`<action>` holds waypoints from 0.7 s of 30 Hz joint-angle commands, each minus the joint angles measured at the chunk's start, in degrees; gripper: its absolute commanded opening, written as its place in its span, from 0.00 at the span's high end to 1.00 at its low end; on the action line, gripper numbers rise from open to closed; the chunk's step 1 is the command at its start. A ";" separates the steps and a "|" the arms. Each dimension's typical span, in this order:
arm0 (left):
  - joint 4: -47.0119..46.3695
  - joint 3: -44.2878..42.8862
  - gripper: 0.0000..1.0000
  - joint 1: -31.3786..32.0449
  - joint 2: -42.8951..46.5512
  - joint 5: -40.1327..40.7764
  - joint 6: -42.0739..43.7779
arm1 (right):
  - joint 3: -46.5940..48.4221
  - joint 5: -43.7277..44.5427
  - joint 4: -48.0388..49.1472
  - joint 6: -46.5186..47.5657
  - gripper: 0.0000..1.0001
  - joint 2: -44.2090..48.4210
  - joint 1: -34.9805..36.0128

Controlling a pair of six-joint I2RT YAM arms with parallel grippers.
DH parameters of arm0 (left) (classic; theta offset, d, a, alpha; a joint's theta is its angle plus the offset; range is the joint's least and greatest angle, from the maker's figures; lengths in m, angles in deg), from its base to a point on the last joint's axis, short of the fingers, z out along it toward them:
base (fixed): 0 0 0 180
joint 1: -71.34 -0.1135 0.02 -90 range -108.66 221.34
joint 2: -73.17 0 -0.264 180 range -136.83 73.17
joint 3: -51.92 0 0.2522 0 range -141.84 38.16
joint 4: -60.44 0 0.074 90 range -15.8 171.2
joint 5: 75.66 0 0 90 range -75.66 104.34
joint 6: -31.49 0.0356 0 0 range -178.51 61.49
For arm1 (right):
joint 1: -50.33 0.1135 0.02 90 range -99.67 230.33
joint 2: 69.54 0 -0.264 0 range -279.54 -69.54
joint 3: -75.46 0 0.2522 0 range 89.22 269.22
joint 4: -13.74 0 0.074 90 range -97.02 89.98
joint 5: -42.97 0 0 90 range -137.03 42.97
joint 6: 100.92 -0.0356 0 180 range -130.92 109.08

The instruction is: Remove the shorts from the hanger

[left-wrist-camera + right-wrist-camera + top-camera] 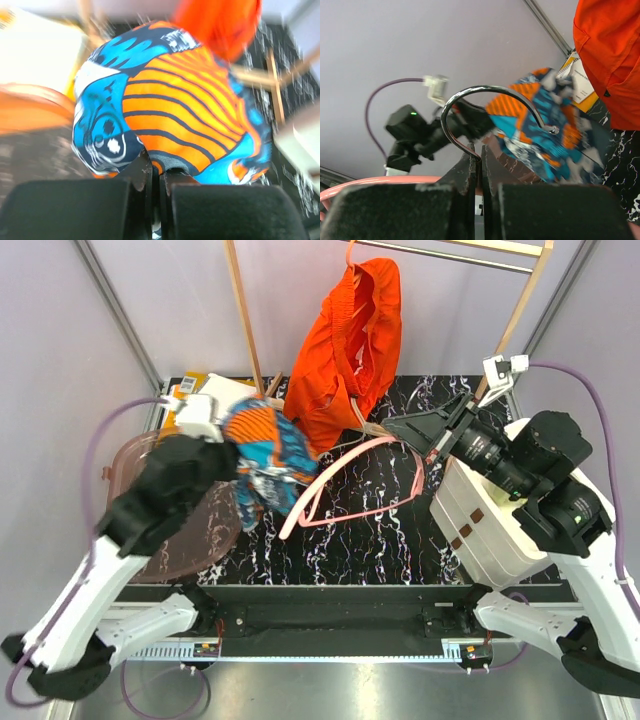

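Observation:
My left gripper is shut on the patterned blue, orange and white shorts, which hang bunched over the table's left side. In the left wrist view the cloth is pinched between the fingers of the left gripper. The pink hanger lies tilted over the table's middle, its left end just under the patterned shorts. My right gripper is shut on the hanger's metal hook. The plain orange shorts hang from the rack at the back.
A translucent pinkish tub sits at the left, under the left arm. A white box stands at the right. Wooden rack posts and a metal bar rise at the back. A yellow and white item lies back left.

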 commanded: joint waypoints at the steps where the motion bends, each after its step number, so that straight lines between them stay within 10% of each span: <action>1: 4.15 -11.53 1.00 -3.99 3.71 7.97 9.75 | 0.52 -1.28 4.53 -0.26 1.00 -0.96 -0.12; 9: 8.21 -18.60 1.00 -6.73 2.57 19.42 18.47 | 0.35 -2.60 5.32 -0.88 1.00 -1.93 -0.12; 15: 6.11 -5.72 1.00 -10.23 5.38 20.66 14.36 | 0.08 -3.13 5.32 -0.96 1.00 -2.37 -0.03; 16: 6.02 -4.20 0.93 -11.11 5.47 20.75 13.56 | -0.09 -3.47 5.32 -0.96 1.00 -2.46 -0.12; 19: 8.29 -2.51 0.01 -13.41 4.69 21.10 9.87 | -0.18 -4.00 5.23 -1.23 1.00 -2.63 -0.03; 21: 11.36 -5.22 0.01 -13.50 4.16 20.49 7.68 | -0.18 -4.36 5.23 -1.14 1.00 -2.81 -0.03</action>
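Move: Below and to the left of the left hand, which already holds the bunched shorts, is the clear bin: about 18 cm left, some 3 cm back and 28 cm down. The white papers lie 15 cm left of the hand, 22 cm ahead and 33 cm below. The orange garment hangs 21 cm right and 20 cm ahead, at nearly hand height. From the right hand, which holds the hanger, the bin is about 43 cm left, 4 cm ahead and 45 cm down. Swinging the shorts left over the clear bin in one quick arc, the left hand travels about 14 cm left, rising some 12 cm and then dropping back nearly as far, while it turns roughly 25 degrees counter-clockwise and its left side rolls up. On the way down the fingers open wide and let go of the cloth. The right hand keeps its grip on the empty hanger. ##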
